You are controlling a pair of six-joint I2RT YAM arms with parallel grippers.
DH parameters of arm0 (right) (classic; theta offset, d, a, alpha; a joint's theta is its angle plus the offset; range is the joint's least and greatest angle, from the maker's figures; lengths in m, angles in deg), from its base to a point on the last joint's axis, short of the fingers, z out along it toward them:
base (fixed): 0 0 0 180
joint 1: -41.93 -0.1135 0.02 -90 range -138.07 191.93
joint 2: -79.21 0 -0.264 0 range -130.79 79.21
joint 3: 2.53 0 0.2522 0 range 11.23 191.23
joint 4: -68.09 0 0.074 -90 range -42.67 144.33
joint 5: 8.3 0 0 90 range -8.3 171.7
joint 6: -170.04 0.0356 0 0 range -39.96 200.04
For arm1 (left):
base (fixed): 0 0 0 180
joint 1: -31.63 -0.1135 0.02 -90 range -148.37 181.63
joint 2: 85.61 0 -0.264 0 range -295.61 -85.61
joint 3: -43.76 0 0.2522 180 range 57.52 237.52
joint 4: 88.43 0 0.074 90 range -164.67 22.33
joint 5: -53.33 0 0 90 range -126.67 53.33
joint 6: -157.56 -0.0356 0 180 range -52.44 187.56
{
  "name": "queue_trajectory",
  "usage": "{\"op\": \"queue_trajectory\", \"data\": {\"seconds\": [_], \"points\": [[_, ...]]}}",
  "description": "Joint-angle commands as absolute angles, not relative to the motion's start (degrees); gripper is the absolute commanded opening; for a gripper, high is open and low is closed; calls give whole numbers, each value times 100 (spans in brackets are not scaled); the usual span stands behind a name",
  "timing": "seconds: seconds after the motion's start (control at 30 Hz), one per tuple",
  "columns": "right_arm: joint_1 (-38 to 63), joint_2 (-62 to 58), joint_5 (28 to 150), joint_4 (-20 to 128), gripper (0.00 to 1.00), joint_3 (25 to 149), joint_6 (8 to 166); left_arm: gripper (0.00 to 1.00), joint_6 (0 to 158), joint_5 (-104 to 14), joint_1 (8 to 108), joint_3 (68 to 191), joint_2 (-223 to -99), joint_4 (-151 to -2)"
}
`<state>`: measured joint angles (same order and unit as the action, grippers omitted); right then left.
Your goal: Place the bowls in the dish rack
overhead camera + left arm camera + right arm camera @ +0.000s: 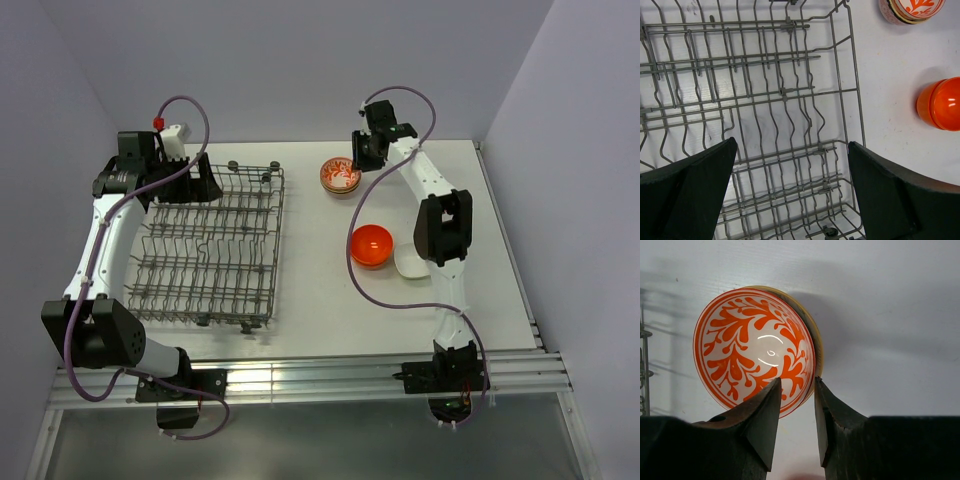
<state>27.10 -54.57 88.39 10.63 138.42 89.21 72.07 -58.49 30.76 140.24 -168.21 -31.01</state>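
A white bowl with an orange leaf pattern (340, 176) (752, 347) sits nested in another bowl, whose yellowish rim (816, 342) shows, at the far middle of the table. My right gripper (359, 158) (797, 380) is partly open astride its right rim, one finger over the inside and the other at the outer edge. A glossy orange bowl (371, 245) (942, 104) lies nearer. Beside it, a white bowl (408, 263) is partly hidden under the right arm. The grey wire dish rack (210, 250) (785, 90) holds nothing. My left gripper (203, 184) (792, 145) hangs wide open over its far end.
The patterned stack (912, 9) also shows at the top right of the left wrist view. The rack's edge (644, 365) is at the far left of the right wrist view. Walls close in the table at the back and both sides.
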Motion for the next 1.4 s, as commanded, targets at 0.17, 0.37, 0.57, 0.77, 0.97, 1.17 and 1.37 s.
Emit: {"op": "queue_trajectory", "data": {"seconds": [0.17,0.37,0.57,0.77,0.97,1.17,1.37], "points": [[2672,-5632,8741,1346,40,14192,8980,100,7354,-5987,3075,14136,-16743,-3301],[2664,-5746,8732,1364,35,14227,8980,100,7354,-6022,3084,14163,-16796,-3283],[2672,-5712,8723,1381,18,14271,9015,99,7406,-6005,3075,13987,-16743,-3398],[2664,-5571,8714,1425,2,14227,9024,99,7398,-6040,3084,13987,-16778,-3371],[2672,-5334,8881,1495,0,14087,9094,99,7389,-6066,3084,13978,-16778,-3363],[2707,-5070,9241,1662,0,14060,9252,100,7371,-6189,3084,13996,-16787,-3354],[2804,-4657,9575,1856,0,13911,9340,99,7327,-6329,3075,14136,-16813,-3389]]}}
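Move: Just left of the right hand, about 5 cm to the middle, lies the top bowl of the patterned stack, about level with it fore and aft and 2 cm lower, its right rim between the half-open fingers. The red bowls sit some 18 cm back and 3 cm right of that hand; the dish rack's middle is roughly 35 cm left and 17 cm back. From the left hand the top bowl is about 14 cm ahead and 28 cm right, 14 cm down. Sinking about 2 cm, the right hand brings its half-open fingers farther down over the right rim of the top bowl and shuts them on it, pinching the wall while easing about 1 cm forward. It pauses there, then starts to lift, rising some 2 cm with a slight drift left and a small roll that raises its left side. ##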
